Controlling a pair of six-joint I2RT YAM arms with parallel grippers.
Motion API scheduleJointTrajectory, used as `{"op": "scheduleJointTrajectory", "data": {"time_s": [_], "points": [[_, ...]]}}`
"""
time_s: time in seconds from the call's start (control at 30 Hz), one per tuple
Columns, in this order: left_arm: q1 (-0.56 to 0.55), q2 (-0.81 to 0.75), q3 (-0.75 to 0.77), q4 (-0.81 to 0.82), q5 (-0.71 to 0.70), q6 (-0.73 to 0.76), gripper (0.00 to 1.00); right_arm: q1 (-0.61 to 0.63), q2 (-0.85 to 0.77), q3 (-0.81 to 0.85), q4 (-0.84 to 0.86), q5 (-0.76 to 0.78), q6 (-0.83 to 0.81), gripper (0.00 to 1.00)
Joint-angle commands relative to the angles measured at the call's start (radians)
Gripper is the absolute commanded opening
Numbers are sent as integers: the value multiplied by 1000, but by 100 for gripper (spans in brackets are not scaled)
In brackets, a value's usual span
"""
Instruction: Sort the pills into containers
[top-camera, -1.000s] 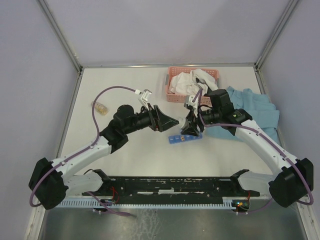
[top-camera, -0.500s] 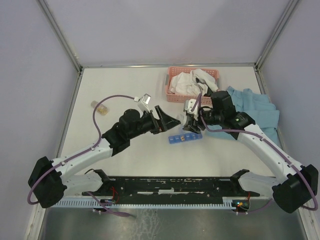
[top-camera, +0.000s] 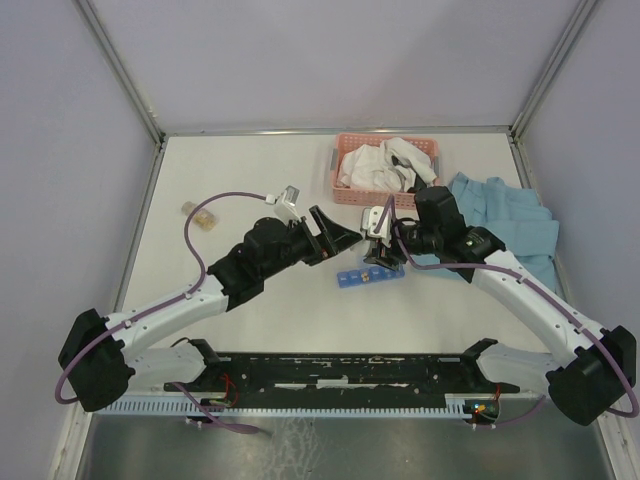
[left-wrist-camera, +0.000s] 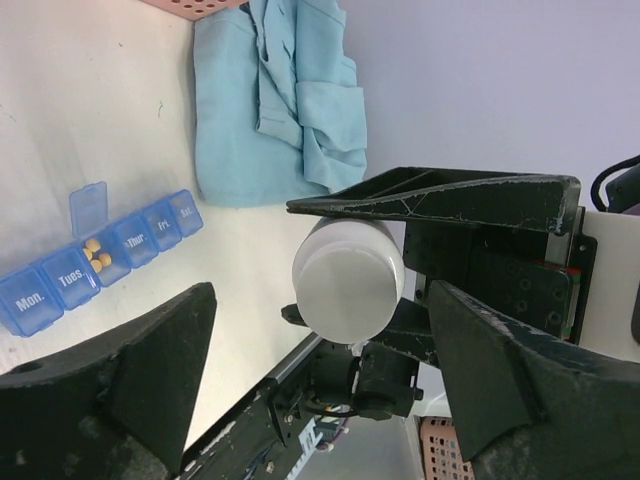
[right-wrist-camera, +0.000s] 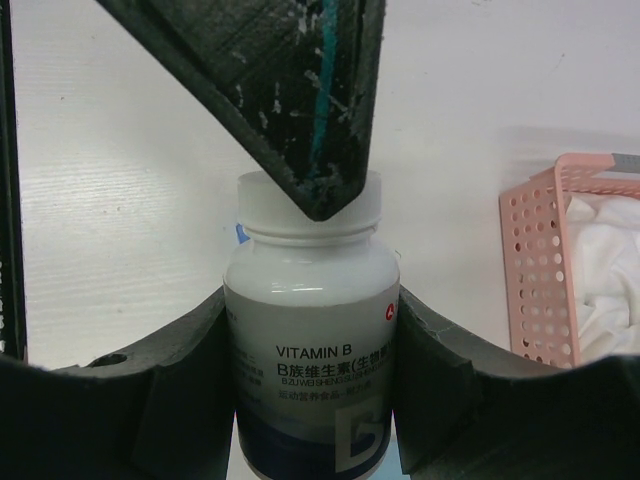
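My right gripper (right-wrist-camera: 312, 300) (top-camera: 378, 250) is shut on a white Vitamin B bottle (right-wrist-camera: 310, 350) with its white cap (right-wrist-camera: 310, 215) (left-wrist-camera: 348, 280) on. My left gripper (left-wrist-camera: 322, 300) (top-camera: 345, 238) is open, its fingers (left-wrist-camera: 120, 380) standing either side of the cap and apart from it. One left finger shows over the cap in the right wrist view. The blue containers strip (top-camera: 370, 276) (left-wrist-camera: 100, 255) lies on the table just below both grippers. One of its lids stands open, and a few tan pills (left-wrist-camera: 95, 250) lie in that compartment.
A pink basket (top-camera: 345, 185) of white cloth stands at the back, just behind the right gripper. A light blue cloth (top-camera: 505, 215) lies to the right. A small clear bottle (top-camera: 200, 215) with tan contents lies at the far left.
My left arm has reached further right toward the bottle and its jaws have spread wider. The right gripper with the bottle has shifted slightly back from the strip.
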Motion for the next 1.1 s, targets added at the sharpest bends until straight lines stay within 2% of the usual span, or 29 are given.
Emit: {"op": "scheduleJointTrajectory", "data": {"time_s": [0.0, 0.07, 0.27, 0.4, 0.6, 0.73, 0.87, 1.07], "points": [[-5, 12, 49, 42, -22, -46, 85, 15, -10, 2, 39, 13, -14, 1], [-4, 22, 51, 58, -4, -49, 81, 15, -7, 2, 41, 14, -14, 1], [-7, 29, 48, 73, 25, -57, 80, 16, 1, 5, 42, 23, -8, 1], [-6, 32, 39, 94, 45, -61, 70, 16, 3, 4, 43, 24, -6, 1], [-9, 42, 39, 108, 70, -63, 63, 17, 5, 5, 43, 23, -3, 1], [-11, 42, 34, 109, 80, -63, 50, 16, 4, 6, 43, 21, 0, 1], [-9, 45, 24, 111, 98, -51, 42, 16, 5, 6, 42, 18, 3, 1], [-10, 60, 18, 120, 148, 50, 38, 8, 25, 27, 25, -68, 58, 1]]}}
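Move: The white cap of the pill bottle in the right gripper lies just ahead of the left gripper's open fingers: about 2 cm to the left hand's right, level with it otherwise. From the right hand the cap is some 3 cm to the left and about 2 cm up. From the left hand, the blue pill box lies on the table roughly 4 cm back, 5 cm right and 14 cm below; the pink basket some 19 cm ahead, 9 cm right and 10 cm lower. Ease the left gripper about 1.5 cm to the right, onto the white cap, slipping back very slightly. Close its wide-open fingers to about half their opening as you go, until both tips pinch the cap from its two sides. Keep the right gripper still, its grip on the bottle's body unchanged, with the cap facing the left hand. ##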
